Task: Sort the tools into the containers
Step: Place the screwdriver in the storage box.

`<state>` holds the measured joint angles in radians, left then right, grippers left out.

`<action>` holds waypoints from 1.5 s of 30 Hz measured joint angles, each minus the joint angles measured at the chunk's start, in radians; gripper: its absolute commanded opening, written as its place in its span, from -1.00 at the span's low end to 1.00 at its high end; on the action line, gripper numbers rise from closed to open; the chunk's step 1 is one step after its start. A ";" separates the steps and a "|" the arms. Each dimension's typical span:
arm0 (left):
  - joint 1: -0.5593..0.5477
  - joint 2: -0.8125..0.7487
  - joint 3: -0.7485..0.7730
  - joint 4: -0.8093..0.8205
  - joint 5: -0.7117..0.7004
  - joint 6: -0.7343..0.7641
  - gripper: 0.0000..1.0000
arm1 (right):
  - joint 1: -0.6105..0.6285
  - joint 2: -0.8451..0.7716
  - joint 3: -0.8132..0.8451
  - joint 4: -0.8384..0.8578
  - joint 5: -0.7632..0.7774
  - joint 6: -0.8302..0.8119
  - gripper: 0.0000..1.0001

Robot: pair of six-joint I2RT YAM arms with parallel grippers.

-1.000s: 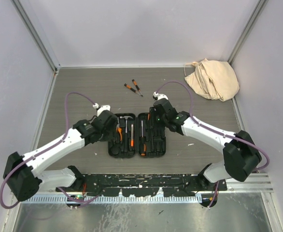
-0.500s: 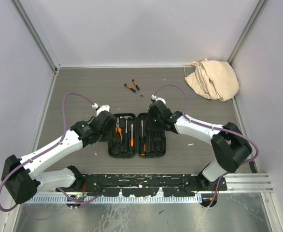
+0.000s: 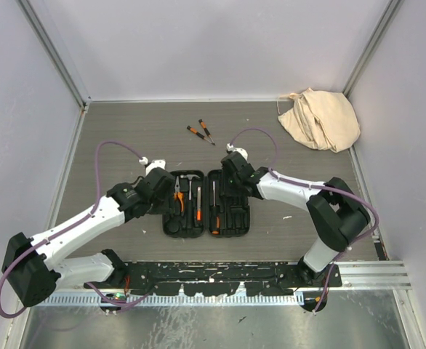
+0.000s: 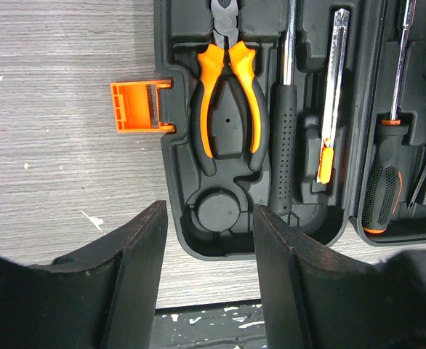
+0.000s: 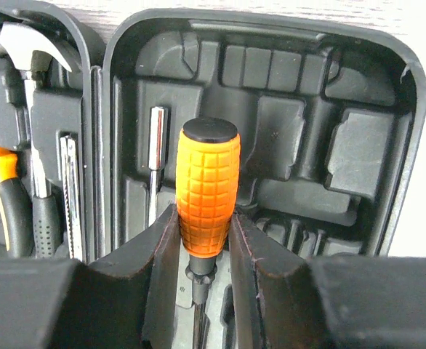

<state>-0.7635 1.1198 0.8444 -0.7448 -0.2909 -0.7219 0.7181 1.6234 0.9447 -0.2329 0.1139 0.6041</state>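
Note:
The black tool case [image 3: 236,224] lies open in the middle of the table, with its orange latch [image 4: 134,106] on the left. Orange pliers [image 4: 227,109], a hammer [image 4: 286,145] and a utility knife [image 4: 331,109] sit in its left half. My right gripper [image 5: 206,218] is shut on an orange-handled screwdriver [image 5: 207,189] above the case's right half [image 5: 300,145]. My left gripper [image 4: 209,225] is open and empty over the case's near-left corner. Two small screwdrivers [image 3: 201,131] lie on the table beyond the case.
A beige cloth bag [image 3: 320,118] lies in the far right corner. Grey walls close the table on three sides. A black rail [image 3: 213,275] with both arm bases runs along the near edge.
My right gripper has come down over the case's right half, still holding the screwdriver, and its elbow has folded in. The left arm has barely moved.

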 measured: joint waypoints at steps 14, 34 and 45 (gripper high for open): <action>0.000 -0.011 -0.005 0.000 0.003 0.000 0.01 | 0.001 0.055 0.048 0.021 0.048 0.000 -0.08; 0.000 0.005 0.032 0.006 0.015 0.008 0.06 | 0.001 -0.138 -0.043 0.042 0.071 -0.027 0.05; 0.000 0.234 0.309 0.052 0.037 0.079 0.13 | -0.005 -0.428 -0.176 0.050 0.238 -0.150 0.98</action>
<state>-0.7635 1.3540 1.1534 -0.6930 -0.2539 -0.6426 0.7136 1.1957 0.7689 -0.1829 0.3515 0.4538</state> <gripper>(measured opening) 0.522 0.798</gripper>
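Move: The right hand already holds the screwdriver by the lower end of its orange handle; the handle's slot in the storage box's right half has its middle about 4 cm ahead, 1 cm left and 1 cm below. The small screwdriver lies some 3 cm left and 2 cm back, the knife about 9 cm left and 1 cm back. From the left hand the slot is roughly 7 cm ahead, 16 cm right and 7 cm lower. Right hand eases the screwdriver 2 cm forward into its slot, opens, rises 9 cm rightward; left rises forward-right. ##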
